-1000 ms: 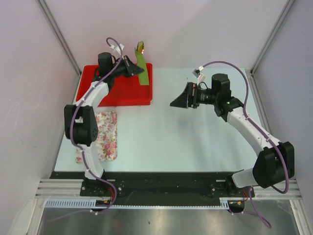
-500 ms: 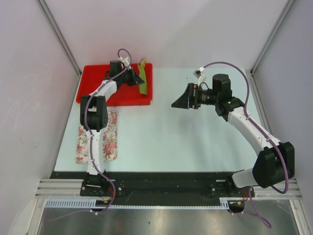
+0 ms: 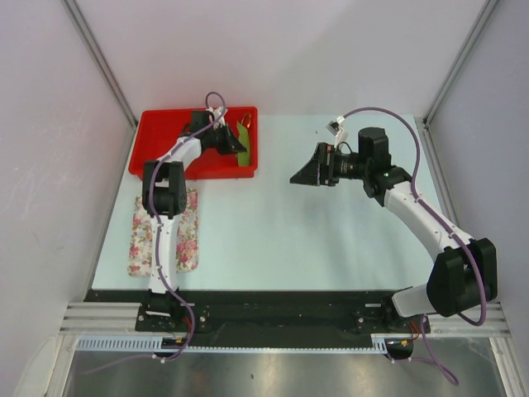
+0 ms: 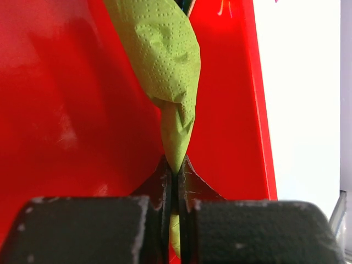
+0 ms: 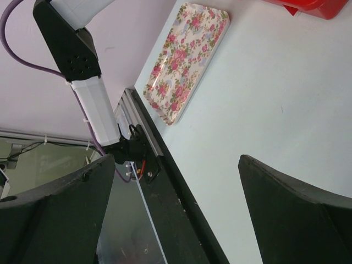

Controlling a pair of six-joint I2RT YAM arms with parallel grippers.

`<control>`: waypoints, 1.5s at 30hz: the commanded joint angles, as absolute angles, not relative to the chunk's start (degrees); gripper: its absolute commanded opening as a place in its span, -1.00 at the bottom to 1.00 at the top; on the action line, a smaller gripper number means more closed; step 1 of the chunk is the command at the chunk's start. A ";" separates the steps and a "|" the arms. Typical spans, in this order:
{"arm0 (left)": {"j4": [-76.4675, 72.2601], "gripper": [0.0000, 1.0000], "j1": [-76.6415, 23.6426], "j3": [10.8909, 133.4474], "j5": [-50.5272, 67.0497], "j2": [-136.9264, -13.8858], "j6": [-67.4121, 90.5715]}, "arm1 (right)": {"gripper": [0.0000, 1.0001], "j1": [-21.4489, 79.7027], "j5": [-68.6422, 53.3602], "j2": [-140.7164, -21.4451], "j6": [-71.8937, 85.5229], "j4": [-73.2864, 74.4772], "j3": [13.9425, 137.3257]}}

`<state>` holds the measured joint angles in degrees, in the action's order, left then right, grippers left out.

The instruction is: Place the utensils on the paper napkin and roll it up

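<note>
The paper napkin is a narrow olive-green roll lying along the right side of the red tray. My left gripper is shut on its near end. In the left wrist view the roll runs away from the shut gripper over the tray floor. A small orange glint shows at the roll's far end; the utensils are otherwise hidden. My right gripper hangs open over the middle of the table, holding nothing. The table, the floral tray and part of my left arm show between its fingers.
A floral-patterned pink and white tray lies at the near left of the table, partly under my left arm, and shows in the right wrist view. The red tray's rim runs close to the roll's right side. Grey walls enclose the table.
My left arm has stretched forward and brought the green roll down from upright above the tray's back edge to low inside the red tray. The right arm has barely moved.
</note>
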<state>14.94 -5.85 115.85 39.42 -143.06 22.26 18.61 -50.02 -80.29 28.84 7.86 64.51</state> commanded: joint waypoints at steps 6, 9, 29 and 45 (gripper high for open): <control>15.82 -0.97 -5.62 119.18 41.31 -145.72 25.57 | 0.99 18.46 -50.89 -81.04 28.65 6.07 64.60; 16.61 -0.86 -5.62 119.00 41.57 -146.08 26.28 | 0.99 18.37 -50.80 -81.38 28.83 5.63 64.25; 21.88 -0.10 -5.62 120.15 32.44 -144.58 23.73 | 0.99 18.46 -51.33 -82.00 30.50 4.48 64.60; 28.30 0.33 -6.15 121.90 16.27 -136.59 16.09 | 0.99 18.11 -51.15 -80.77 28.30 7.82 66.53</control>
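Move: The left hand still pinches the green napkin roll just inside the red tray. The roll's middle lies about 3 cm ahead of the pinch and at nearly its height, with the utensil heads some 10 cm ahead, level sideways. The tray's right rim is roughly 5 cm to the right, level front to back, and its near rim about 10 cm back, level sideways. From the idle right hand, the roll is roughly 31 cm ahead, 18 cm left and 24 cm below. Down first, a slow 2 cm towards the tray floor with a slight tip of the wrist, the left hand opens its fingers and lets go of the napkin roll. They keep spreading to about two-thirds open while the hand slides some 4 cm left and a little forward and up, towards the tray's middle, its left side rolling up about 15 degrees and the wrist turning counter-clockwise about 10. ##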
